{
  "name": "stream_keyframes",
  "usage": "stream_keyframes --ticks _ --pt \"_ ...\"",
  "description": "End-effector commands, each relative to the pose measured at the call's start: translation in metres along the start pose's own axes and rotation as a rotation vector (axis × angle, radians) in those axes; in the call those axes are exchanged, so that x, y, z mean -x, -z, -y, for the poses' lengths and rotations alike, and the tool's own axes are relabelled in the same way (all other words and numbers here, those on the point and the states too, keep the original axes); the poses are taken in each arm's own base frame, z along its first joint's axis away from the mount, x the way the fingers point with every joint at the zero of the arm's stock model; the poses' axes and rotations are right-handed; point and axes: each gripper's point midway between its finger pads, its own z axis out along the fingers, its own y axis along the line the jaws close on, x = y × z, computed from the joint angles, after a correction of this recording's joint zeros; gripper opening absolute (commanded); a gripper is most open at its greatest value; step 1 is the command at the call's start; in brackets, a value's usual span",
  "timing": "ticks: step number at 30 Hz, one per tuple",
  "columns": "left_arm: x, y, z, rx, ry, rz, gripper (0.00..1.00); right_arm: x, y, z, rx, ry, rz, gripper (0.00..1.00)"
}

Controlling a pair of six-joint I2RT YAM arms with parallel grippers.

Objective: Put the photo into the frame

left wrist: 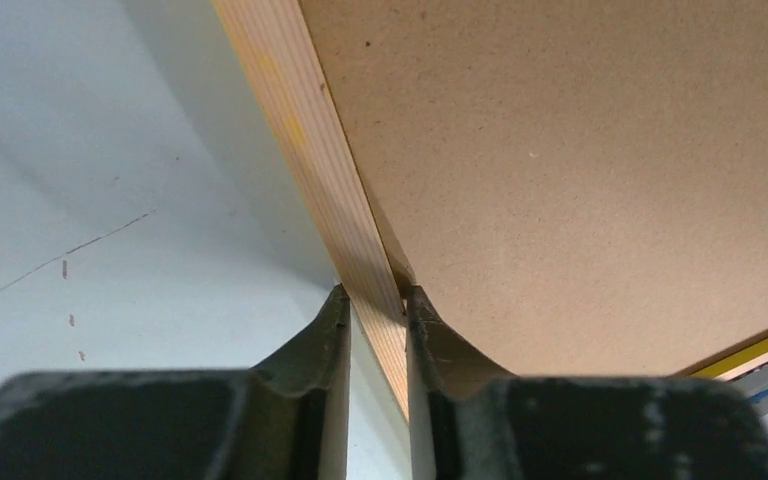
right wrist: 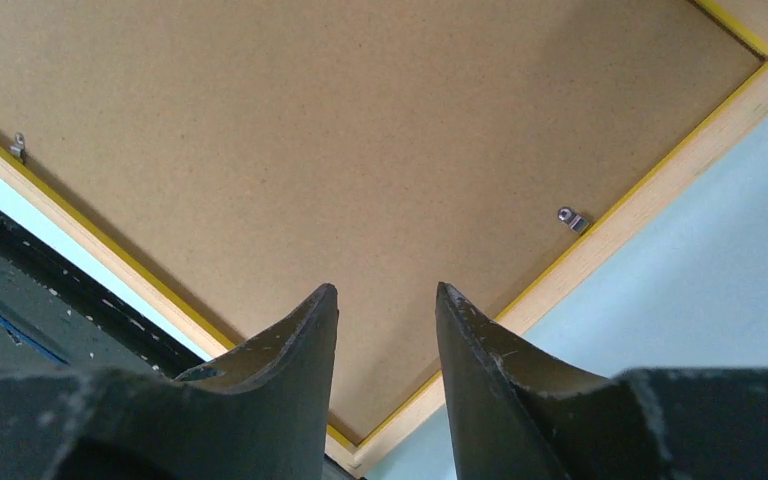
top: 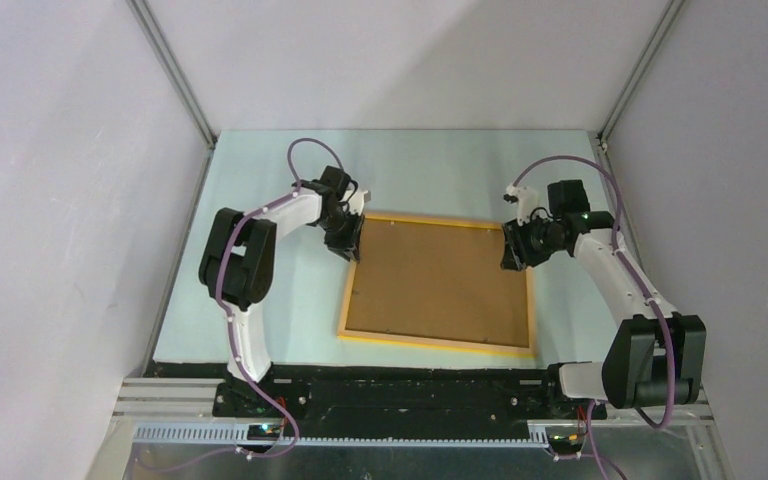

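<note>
The frame (top: 435, 343) lies back up on the pale table, with the brown backing board (top: 440, 280) set in it. The photo is hidden. My left gripper (top: 348, 240) is at the frame's far left corner. In the left wrist view its jaws (left wrist: 375, 297) straddle the wooden rail (left wrist: 300, 130) and are shut on it, one finger outside and one on the backing board (left wrist: 580, 150) side. My right gripper (top: 512, 250) hovers by the far right corner. In the right wrist view it (right wrist: 385, 292) stands open over the backing board (right wrist: 360, 120) with nothing between its fingers.
Small metal clips (right wrist: 570, 218) (right wrist: 18, 147) sit along the inner edge of the frame (right wrist: 650, 205). Grey walls close in the table (top: 260, 300) on the left, back and right. The black base rail (top: 400, 395) runs along the near edge.
</note>
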Motion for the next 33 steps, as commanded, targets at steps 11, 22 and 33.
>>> stream_keyframes --ticks 11,22,33 --pt "0.012 -0.005 -0.031 -0.021 0.186 0.049 0.00 -0.010 -0.014 -0.039 0.062 0.184 -0.032 0.47" --pt "0.010 0.006 -0.066 0.006 0.377 0.135 0.00 -0.013 -0.041 -0.101 0.206 0.409 -0.067 0.48" --pt "0.006 0.013 -0.099 0.002 0.501 0.175 0.00 -0.032 -0.078 -0.156 0.299 0.600 -0.154 0.51"
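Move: The left bar of the frame stands between the left hand's fingertips, its middle about 3 cm back, 1 cm left and 1 cm below; the bar's far corner is some 13 cm ahead and 3 cm right. From the empty right hand, the near bar's middle lies about 16 cm back, 14 cm left and 11 cm below, while the frame's right bar is centred 3 cm back and 7 cm right, equally low. The left fingers shut the rest of the way and pinch the left bar, then at table height the hand drags the frame left about 6 cm and forward roughly half as much, the wrist turning some 25 degrees counter-clockwise. Meanwhile the right hand, fingers staying half open and touching nothing, sweeps left over the backing board and also back and down towards the near bar right of its middle, turning about 35 degrees counter-clockwise and ending still several centimetres above it. ##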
